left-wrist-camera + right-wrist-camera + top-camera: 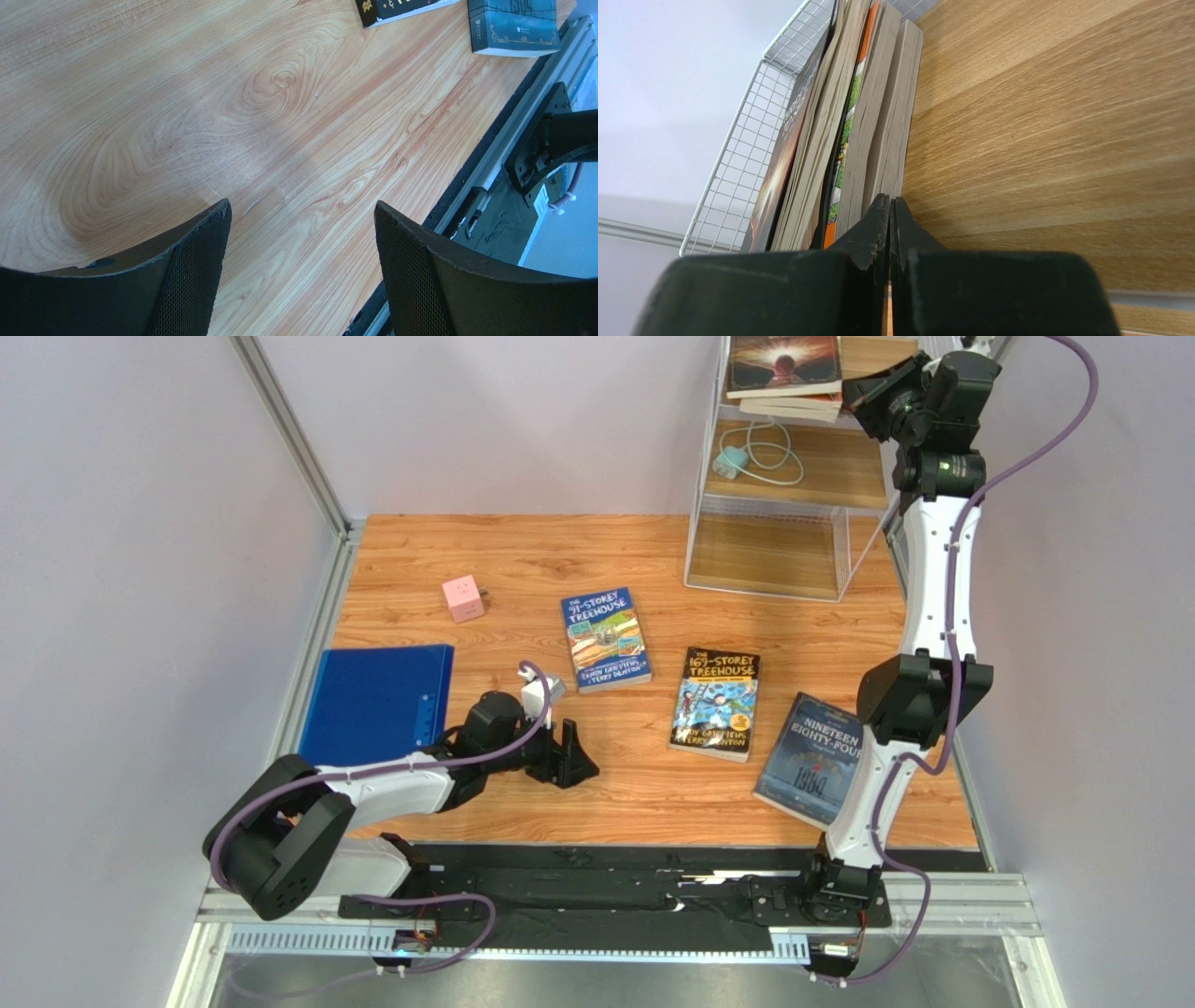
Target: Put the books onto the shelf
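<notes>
Three books lie flat on the table: a colourful Treehouse book (606, 637), a darker Treehouse book (716, 703) and the grey-blue Nineteen Eighty-Four (809, 759). More books (783, 367) are stacked on the top board of the white wire shelf (765, 553). My right gripper (861, 389) is up at that tier. In the right wrist view it (891, 204) is shut and empty, its tips at the page edges of the stack (836, 126) on the wooden board (1053, 126). My left gripper (575, 753) rests low over the table, open and empty (302, 210).
A blue flat folder (376, 703) lies at the table's left edge and a small pink cube (463, 598) behind it. A white cable with a plug (758, 455) sits on the shelf's middle board. The black rail (491, 161) runs along the near edge.
</notes>
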`<state>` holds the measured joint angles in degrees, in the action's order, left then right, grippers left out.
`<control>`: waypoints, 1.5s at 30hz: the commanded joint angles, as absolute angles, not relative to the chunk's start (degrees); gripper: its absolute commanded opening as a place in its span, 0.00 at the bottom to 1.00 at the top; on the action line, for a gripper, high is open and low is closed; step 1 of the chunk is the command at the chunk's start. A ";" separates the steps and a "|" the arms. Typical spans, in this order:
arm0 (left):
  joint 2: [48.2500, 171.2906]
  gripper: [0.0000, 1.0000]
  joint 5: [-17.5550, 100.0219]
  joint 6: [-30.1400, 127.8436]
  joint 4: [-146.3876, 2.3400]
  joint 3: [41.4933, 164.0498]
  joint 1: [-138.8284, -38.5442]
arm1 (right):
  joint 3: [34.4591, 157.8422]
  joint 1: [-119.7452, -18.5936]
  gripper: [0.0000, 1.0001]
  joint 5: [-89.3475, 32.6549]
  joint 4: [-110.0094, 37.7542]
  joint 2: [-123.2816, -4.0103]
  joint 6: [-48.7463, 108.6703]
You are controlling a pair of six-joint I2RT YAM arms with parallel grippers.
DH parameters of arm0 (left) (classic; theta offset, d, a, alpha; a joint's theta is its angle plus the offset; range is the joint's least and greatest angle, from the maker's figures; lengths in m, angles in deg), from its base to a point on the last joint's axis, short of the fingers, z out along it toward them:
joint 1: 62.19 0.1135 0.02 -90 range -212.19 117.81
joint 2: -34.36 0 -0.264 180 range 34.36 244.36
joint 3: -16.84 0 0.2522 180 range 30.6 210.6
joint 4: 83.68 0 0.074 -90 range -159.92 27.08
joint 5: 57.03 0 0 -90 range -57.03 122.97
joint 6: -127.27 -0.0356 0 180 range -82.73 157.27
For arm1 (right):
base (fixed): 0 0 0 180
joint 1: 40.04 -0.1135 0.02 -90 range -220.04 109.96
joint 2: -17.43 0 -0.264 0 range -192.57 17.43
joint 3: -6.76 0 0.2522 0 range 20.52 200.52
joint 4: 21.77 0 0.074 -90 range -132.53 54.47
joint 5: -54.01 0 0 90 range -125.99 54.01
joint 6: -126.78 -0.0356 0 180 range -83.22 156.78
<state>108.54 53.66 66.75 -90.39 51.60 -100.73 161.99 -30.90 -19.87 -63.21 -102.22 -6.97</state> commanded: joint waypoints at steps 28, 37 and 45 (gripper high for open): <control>107.75 0.80 53.54 67.15 -92.77 51.43 -100.95 | 154.17 -34.68 0.00 -25.60 -55.68 -96.41 -4.72; 107.75 0.80 53.45 67.24 -92.95 51.43 -100.95 | 140.05 -34.68 0.02 -32.91 -52.58 -78.55 0.91; 107.75 0.80 53.19 66.54 -89.35 54.85 -100.95 | 107.79 -34.68 0.38 -27.22 -55.65 -55.13 0.74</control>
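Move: The book stack on the top shelf lies with its middle about 7 cm left and 8 cm ahead of the right hand, some 1 cm higher; the shut fingertips are already at its right side, near the front corner. From that hand, the coiled cable is about 7 cm left, 5 cm ahead and 20 cm down on the middle shelf, and the shelf's right frame about 11 cm right and 8 cm ahead. From the left hand the stack is roughly 45 cm ahead, 27 cm right and 38 cm up. With its fingers still shut, the right hand keeps its tips against the right side of the lower book in the stack, low down by the front corner, and pushes slowly leftward about 2.5 cm while easing 1.5 cm deeper into the shelf. Then it comes free and pulls back quickly some 16 cm, out of the top shelf and away from the books, dipping slightly before rising about 6 cm, the fingers tipping up roughly 10 degrees and starting to open, to about a third. ##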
